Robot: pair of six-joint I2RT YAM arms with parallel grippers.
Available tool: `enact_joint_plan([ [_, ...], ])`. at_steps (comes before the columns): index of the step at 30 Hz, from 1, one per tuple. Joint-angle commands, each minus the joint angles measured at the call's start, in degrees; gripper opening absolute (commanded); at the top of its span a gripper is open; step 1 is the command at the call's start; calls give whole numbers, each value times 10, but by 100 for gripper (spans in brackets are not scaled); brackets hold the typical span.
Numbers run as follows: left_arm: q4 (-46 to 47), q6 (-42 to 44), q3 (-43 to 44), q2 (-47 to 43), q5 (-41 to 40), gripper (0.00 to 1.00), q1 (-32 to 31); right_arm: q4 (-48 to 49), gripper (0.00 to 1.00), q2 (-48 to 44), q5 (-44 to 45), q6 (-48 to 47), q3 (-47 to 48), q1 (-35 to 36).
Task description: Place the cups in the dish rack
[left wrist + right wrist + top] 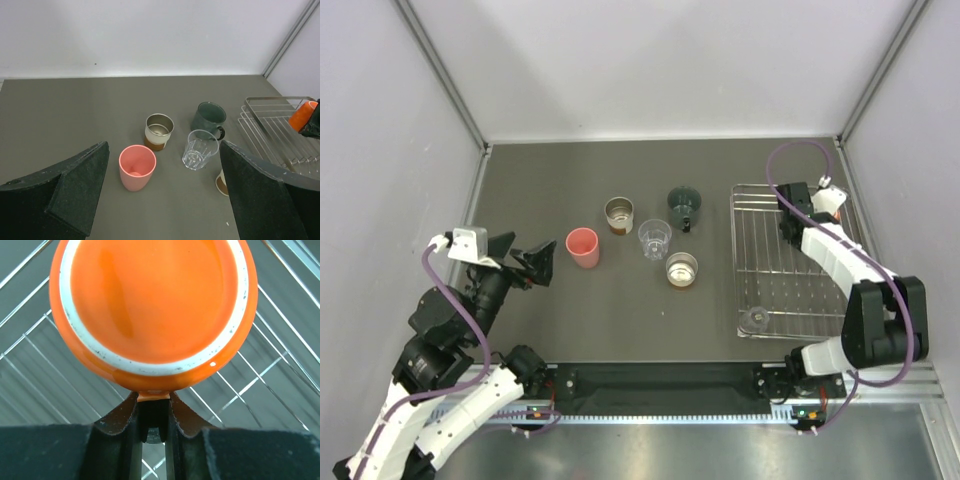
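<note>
The orange cup (pixel 152 305) fills the right wrist view, bottom towards the camera. My right gripper (pixel 153 399) is shut on a tab at its edge, holding it above the wires of the dish rack (pixel 790 262). From the left wrist view the orange cup (pixel 302 115) hangs over the rack's far end. A pink cup (pixel 582 247), two steel cups (pixel 619 213) (pixel 682 269), a clear cup (pixel 654 239) and a dark green mug (pixel 684 205) stand on the table. My left gripper (pixel 527 263) is open just left of the pink cup (pixel 137 167), with nothing between its fingers.
One small clear cup (pixel 756 319) lies in the rack's near left corner. Grey walls close in the table on the left, back and right. The right arm (pixel 840 255) reaches along the rack's right side.
</note>
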Motion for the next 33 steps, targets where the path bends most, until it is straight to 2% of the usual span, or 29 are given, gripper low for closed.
enact_joint_plan([
  [1,-23,-16,9,-3,-13,97,-1,87,0,15,36,-11,18,-16],
  [33,-43,28,23,10,-29,98,-2,156,0,112,55,-26,42,-49],
])
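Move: The orange mug is already in the right hand's fingers. Its place, inside the dish rack's far right corner, lies about 5 cm ahead, 5 cm right and 6 cm below the right hand. The clear glass in the rack stands some 20 cm back and 14 cm left of that hand; the green mug, outside the rack, is about 31 cm left and 6 cm ahead. From the left hand the corner is roughly 62 cm right, 20 cm ahead and 32 cm down. Still pinching the orange mug by its handle, base up towards the wrist, the right hand sinks about 4 cm while working some 3 cm forward and 3 cm right, easing the mug down towards the rack's far right corner. The wrist barely turns and the fingers keep their hold. ##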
